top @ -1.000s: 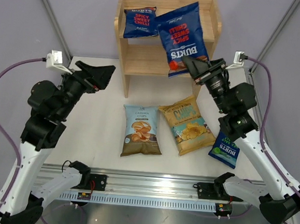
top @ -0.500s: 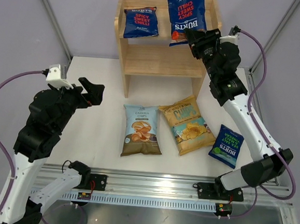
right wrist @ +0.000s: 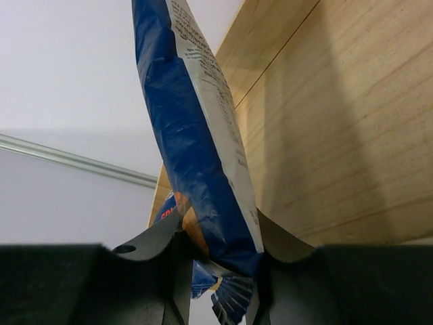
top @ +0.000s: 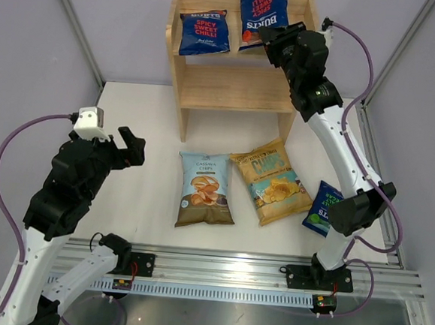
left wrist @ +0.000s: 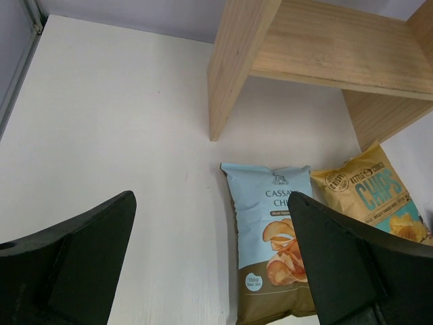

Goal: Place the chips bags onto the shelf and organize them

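Observation:
My right gripper (top: 268, 40) is shut on the bottom edge of a dark blue, red-lettered Burts chips bag (top: 261, 14), holding it upside down over the right side of the shelf's (top: 235, 85) top tier. In the right wrist view that bag (right wrist: 196, 135) rises from between the jaws of the right gripper (right wrist: 220, 264), beside the wood panel (right wrist: 338, 135). Another red-lettered Burts bag (top: 204, 32) leans on the top tier's left. The Cassava bag (top: 205, 189), yellow/teal bag (top: 272, 181) and green-marked Burts bag (top: 321, 210) lie on the table. My left gripper (top: 132, 147) hangs open and empty, left of the Cassava bag (left wrist: 270, 230).
The shelf's lower tier (top: 230, 96) holds nothing. The right arm's forearm (top: 345, 165) crosses above the table's right side and partly hides the green-marked bag. Metal frame posts (top: 77, 27) stand at the back corners.
The right arm has carried the Burts bag back over the top tier. The left arm has pulled back toward the near left.

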Robot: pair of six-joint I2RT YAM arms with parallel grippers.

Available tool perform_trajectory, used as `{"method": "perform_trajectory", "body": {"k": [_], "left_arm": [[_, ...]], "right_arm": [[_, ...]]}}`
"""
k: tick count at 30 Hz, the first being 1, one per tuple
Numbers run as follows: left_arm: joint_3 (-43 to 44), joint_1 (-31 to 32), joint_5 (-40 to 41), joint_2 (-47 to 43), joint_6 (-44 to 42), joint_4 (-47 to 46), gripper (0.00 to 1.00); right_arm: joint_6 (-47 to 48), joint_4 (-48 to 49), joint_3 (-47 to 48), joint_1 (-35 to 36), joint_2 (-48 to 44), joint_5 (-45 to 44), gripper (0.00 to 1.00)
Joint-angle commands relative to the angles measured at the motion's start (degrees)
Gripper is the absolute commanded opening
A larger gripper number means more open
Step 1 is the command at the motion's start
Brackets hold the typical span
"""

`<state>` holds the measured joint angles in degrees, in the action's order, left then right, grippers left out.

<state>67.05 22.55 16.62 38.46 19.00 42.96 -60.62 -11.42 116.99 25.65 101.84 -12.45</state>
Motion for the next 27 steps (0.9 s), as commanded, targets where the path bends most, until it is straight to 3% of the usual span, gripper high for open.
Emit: {"method": "perform_trajectory", "body": {"k": [1,13,17,27], "left_arm": [[-1.0,-0.1,2.2,-1.0,-2.0,-0.3,0.99],[-1.8,-0.1,1.4,-2.0,-2.7,0.0,0.99],[-1.9,0.0,0.7,-1.9,-2.7,0.2,0.99],[-1.6,0.0,-1.2,-1.3,-3.3,0.8,0.99]], "right_arm": [[-0.5,-3.9,6.7,-0.2,2.4,-1.4,0.2],[4.2,-10.4,15.4,2.1,6.0,-1.0,0.44],[6.5,-14.7,20.8,2.6,8.5,-0.8,0.61],[12.9,-22.1,29.3,2.6,12.1,-0.5,0.63]]}}
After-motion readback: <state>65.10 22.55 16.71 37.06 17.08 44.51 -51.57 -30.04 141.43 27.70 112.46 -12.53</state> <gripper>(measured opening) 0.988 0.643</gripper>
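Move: The right hand holds the blue Burts bag by its near end over the top shelf's front part. The free shelf spot for the bag is about 7 cm ahead, 2 cm to the left and 5 cm below. The Spicy Sweet Chilli bag lies roughly 17 cm left, 5 cm ahead and 3 cm lower; the shelf's right side wall is some 13 cm right and 7 cm ahead, about level. From the left hand that spot is about 33 cm ahead, 31 cm right and 10 cm above. Forward and down a little, under 2 cm each way, the right hand eases the held bag onto the top shelf, tipping slightly nose-down. Its fingers then open from about a third to nearly two thirds as it comes back up about 3 cm, draws back slightly and drifts left towards the chilli bag, rolling some 10 degrees left side down; the fingers end still straddling the bag's near end. ##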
